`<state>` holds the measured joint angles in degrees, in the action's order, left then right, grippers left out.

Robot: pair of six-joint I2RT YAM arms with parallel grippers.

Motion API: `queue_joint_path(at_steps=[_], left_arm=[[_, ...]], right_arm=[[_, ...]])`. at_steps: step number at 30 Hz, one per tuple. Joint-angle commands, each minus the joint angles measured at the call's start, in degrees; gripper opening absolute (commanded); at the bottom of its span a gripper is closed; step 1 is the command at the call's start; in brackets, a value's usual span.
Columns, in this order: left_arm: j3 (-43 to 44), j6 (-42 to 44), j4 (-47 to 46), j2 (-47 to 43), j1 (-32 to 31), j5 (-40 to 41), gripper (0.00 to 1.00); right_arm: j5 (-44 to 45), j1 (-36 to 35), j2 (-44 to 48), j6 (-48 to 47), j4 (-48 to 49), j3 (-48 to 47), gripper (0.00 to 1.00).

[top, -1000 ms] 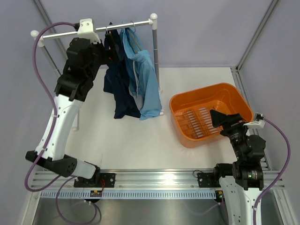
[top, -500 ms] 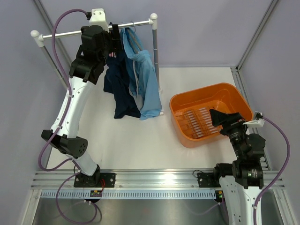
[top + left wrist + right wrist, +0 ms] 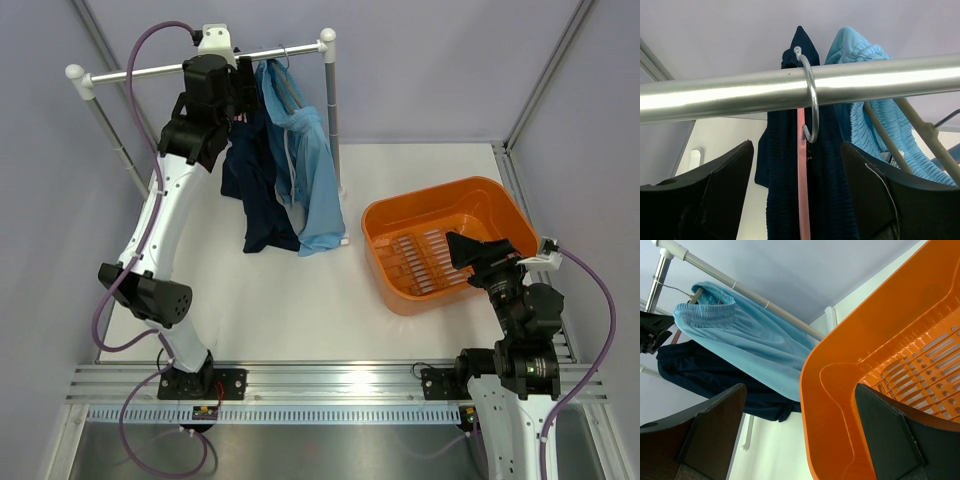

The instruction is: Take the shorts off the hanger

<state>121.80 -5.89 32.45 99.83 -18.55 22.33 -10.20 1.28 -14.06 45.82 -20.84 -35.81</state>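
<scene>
Dark navy shorts (image 3: 255, 190) and light sky blue shorts (image 3: 312, 165) hang from hangers on a white rail (image 3: 140, 72). My left gripper (image 3: 243, 88) is up at the rail, by the navy pair's top. Seen from the left wrist, a metal hook (image 3: 812, 100) loops over the rail (image 3: 715, 95), with a pink hanger stem (image 3: 801, 175) below it. My left gripper (image 3: 797, 150) stands open around the navy shorts (image 3: 782, 190) and the stem, its fingers (image 3: 715, 190) apart from the cloth. The blue shorts (image 3: 865, 115) hang just to the right. My right gripper (image 3: 468, 250) is open and empty over the basket.
An orange slotted basket (image 3: 385, 225) sits on the white table at the right, also filling the right wrist view (image 3: 850, 390). The rail's upright post (image 3: 333, 120) stands right of the blue shorts. Grey walls close in behind and at both sides.
My left arm has lowered and swung right along the rail to the navy shorts' hanger, and its jaws have narrowed somewhat. The right arm and the shorts have not moved.
</scene>
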Motion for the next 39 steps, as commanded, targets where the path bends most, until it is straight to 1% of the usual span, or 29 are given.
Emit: queue_joint_path(at_steps=[1, 13, 16, 19, 20, 23, 24, 26, 27, 28, 30, 31, 39], left_arm=[[2.0, -0.4, -3.3, 0.3, 0.7, -0.4, 0.74], [2.7, -1.7, -3.4, 2.6, 1.9, -3.3, 0.71], [2.7, -1.6, -3.8, 2.9, 1.9, -3.9, 0.67], [3.0, -1.7, -3.8, 3.4, 1.9, -4.0, 0.61], [3.1, -1.7, -3.8, 3.4, 1.9, -4.1, 0.56], [3.1, -1.5, -4.0, 3.6, 2.0, -4.2, 0.46], [3.3, -1.5, -4.1, 3.7, 2.0, -4.2, 0.4], [3.4, -1.2, -4.4, 3.9, 1.9, -4.0, 0.31], [3.5, -1.1, -4.5, 3.9, 1.9, -3.7, 0.21], [3.6, -1.1, -4.5, 3.8, 2.0, -3.3, 0.15], [3.7, -1.2, -5.1, 3.4, 1.9, -2.6, 0.04], [3.8, -1.2, -5.3, 2.8, 1.9, -2.3, 0.0], [4.7, -1.1, -4.8, -0.4, 1.9, -4.0, 0.0]], right_arm=[[-0.3, 0.3, -0.2, -0.5, 2.3, 0.0, 1.0], [0.0, 0.3, -0.5, -0.8, 2.4, -0.5, 1.0], [0.0, 0.3, -0.5, -0.7, 2.6, -0.6, 0.99], [0.1, 0.3, -0.8, -0.9, 2.6, -0.6, 0.99], [0.1, 0.3, -0.9, -0.9, 2.6, -0.6, 0.99], [0.1, 0.3, -1.1, -1.1, 2.7, -0.6, 1.0], [0.1, 0.3, -1.2, -1.1, 2.6, -0.5, 0.99], [0.0, 0.3, -1.3, -1.2, 2.7, -0.4, 0.99], [0.1, 0.3, -1.3, -1.2, 2.8, -0.3, 1.0], [0.1, 0.3, -1.3, -1.2, 2.7, -0.3, 0.99], [0.1, 0.3, -1.3, -1.2, 2.8, -0.2, 1.0], [0.1, 0.3, -1.3, -1.3, 2.9, -0.1, 0.99], [-0.9, 0.3, -1.6, -1.9, 3.5, 0.2, 1.0]])
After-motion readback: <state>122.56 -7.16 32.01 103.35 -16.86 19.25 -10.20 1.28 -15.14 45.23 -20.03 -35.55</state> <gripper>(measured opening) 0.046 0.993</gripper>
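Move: The navy shorts hang by a hanger whose neck lies just ahead of the left hand, about 2 cm forward, level with it sideways and some 2 cm lower. The rail crosses roughly 3 cm ahead and 2 cm higher; the light-blue shorts hang about 11 cm right, 4 cm ahead and 16 cm lower. From the right hand the hanger neck is some 30 cm ahead, 47 cm left and 11 cm higher. The left hand sinks and reaches forward about 2 cm each under the rail, then shuts on the hanger neck. ##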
